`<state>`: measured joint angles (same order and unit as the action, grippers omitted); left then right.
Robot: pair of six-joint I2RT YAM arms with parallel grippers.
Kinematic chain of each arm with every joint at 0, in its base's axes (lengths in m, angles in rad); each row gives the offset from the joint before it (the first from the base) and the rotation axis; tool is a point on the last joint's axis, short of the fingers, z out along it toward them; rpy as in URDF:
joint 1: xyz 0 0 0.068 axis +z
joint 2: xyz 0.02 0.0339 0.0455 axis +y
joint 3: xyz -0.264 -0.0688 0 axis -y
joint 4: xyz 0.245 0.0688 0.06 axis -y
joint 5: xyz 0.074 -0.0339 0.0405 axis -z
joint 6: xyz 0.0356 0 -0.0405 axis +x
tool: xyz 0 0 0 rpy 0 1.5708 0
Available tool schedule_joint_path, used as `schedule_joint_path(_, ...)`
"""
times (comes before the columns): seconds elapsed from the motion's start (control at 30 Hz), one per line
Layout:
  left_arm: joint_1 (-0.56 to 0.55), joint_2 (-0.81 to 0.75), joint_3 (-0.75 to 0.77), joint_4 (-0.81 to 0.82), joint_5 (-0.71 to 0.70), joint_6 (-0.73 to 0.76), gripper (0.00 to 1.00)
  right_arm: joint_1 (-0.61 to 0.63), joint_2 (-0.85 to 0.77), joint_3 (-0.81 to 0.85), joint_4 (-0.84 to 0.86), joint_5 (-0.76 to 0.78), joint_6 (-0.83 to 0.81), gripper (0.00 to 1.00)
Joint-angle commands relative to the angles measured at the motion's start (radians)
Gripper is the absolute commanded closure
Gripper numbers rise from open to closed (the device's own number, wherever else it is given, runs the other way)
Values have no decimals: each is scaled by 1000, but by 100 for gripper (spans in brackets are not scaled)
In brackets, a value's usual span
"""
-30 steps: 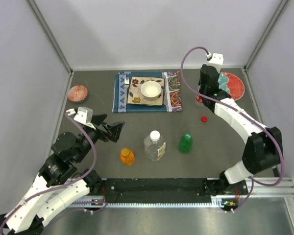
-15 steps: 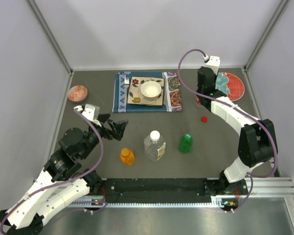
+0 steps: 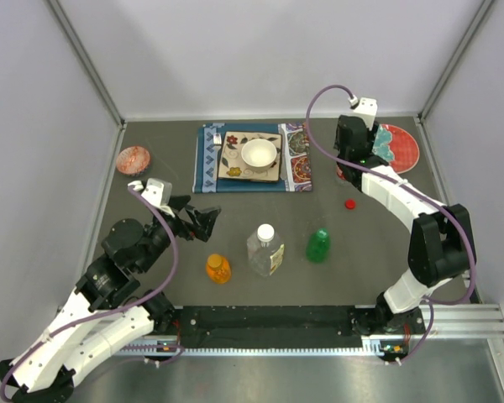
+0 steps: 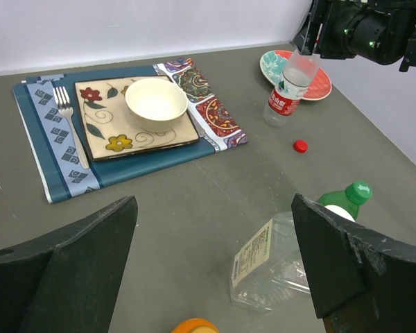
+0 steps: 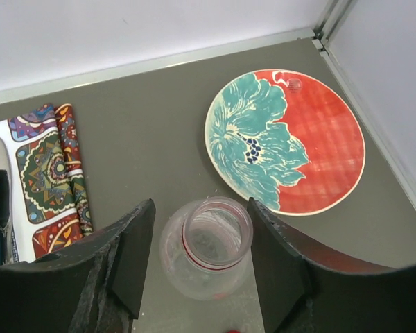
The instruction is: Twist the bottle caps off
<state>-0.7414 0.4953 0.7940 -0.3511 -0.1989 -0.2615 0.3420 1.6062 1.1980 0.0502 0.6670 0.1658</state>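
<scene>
The small clear bottle (image 5: 206,244) with a red label stands uncapped beside the red and teal plate (image 5: 312,146). My right gripper (image 5: 202,258) hangs over it, open, one finger on each side and a narrow gap to the bottle. The red cap (image 3: 350,203) lies on the table just in front of it. The larger clear bottle (image 3: 265,250) keeps its white cap (image 3: 265,231). The green bottle (image 3: 318,245) and the orange bottle (image 3: 218,268) are capped too. My left gripper (image 3: 207,220) hovers wide open and empty, left of the larger clear bottle (image 4: 277,267).
A blue placemat (image 3: 206,168) at the back holds a flowered plate (image 3: 232,164), a white bowl (image 3: 259,154) and a fork (image 4: 71,125). A small pinkish bowl (image 3: 133,159) sits at the far left. Walls close the table on three sides.
The right gripper's jaws have spread and let go of the small clear bottle. My left gripper has shifted a little to the right and forward.
</scene>
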Motion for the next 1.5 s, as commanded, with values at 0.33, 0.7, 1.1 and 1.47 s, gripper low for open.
schedule_joint_path(0.33, -1, -21, -16, 46, 19, -24, 1, -6, -28, 48, -49, -27, 32, 36)
schedule_joint_path(0.7, -1, -31, -24, 46, 26, -33, 1, -5, -31, 83, -90, -41, 40, 28)
schedule_joint_path(1.1, -1, -29, -30, 47, 32, -35, 1, -9, -26, 112, -118, -37, 38, 22)
schedule_joint_path(1.47, -1, -27, -29, 47, 35, -27, 1, -8, -113, 179, -216, -43, 77, 19)
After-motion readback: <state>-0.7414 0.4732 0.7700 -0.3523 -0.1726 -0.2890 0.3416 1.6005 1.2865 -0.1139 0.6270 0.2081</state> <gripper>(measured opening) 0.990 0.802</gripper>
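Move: The right hand is around the neck of the uncapped bottle, its grip already loosened; the bottle's middle lies about 7 cm below, 1 cm ahead and 1 cm right. The red cap is on the table some 6 cm back and 5 cm right; the plate about 17 cm ahead and 19 cm right; the green bottle roughly 25 cm back and 8 cm left. From the left hand the uncapped bottle is some 28 cm ahead, 42 cm right and 16 cm below. Sinking barely 1 cm beside the neck of the standing bottle, then easing back up about 2 cm, the right hand otherwise stays almost in place, its fingers tipping down a few degrees. All the while its fingers spread from about half open to four fifths, the right finger coming clear of the bottle's rim. ##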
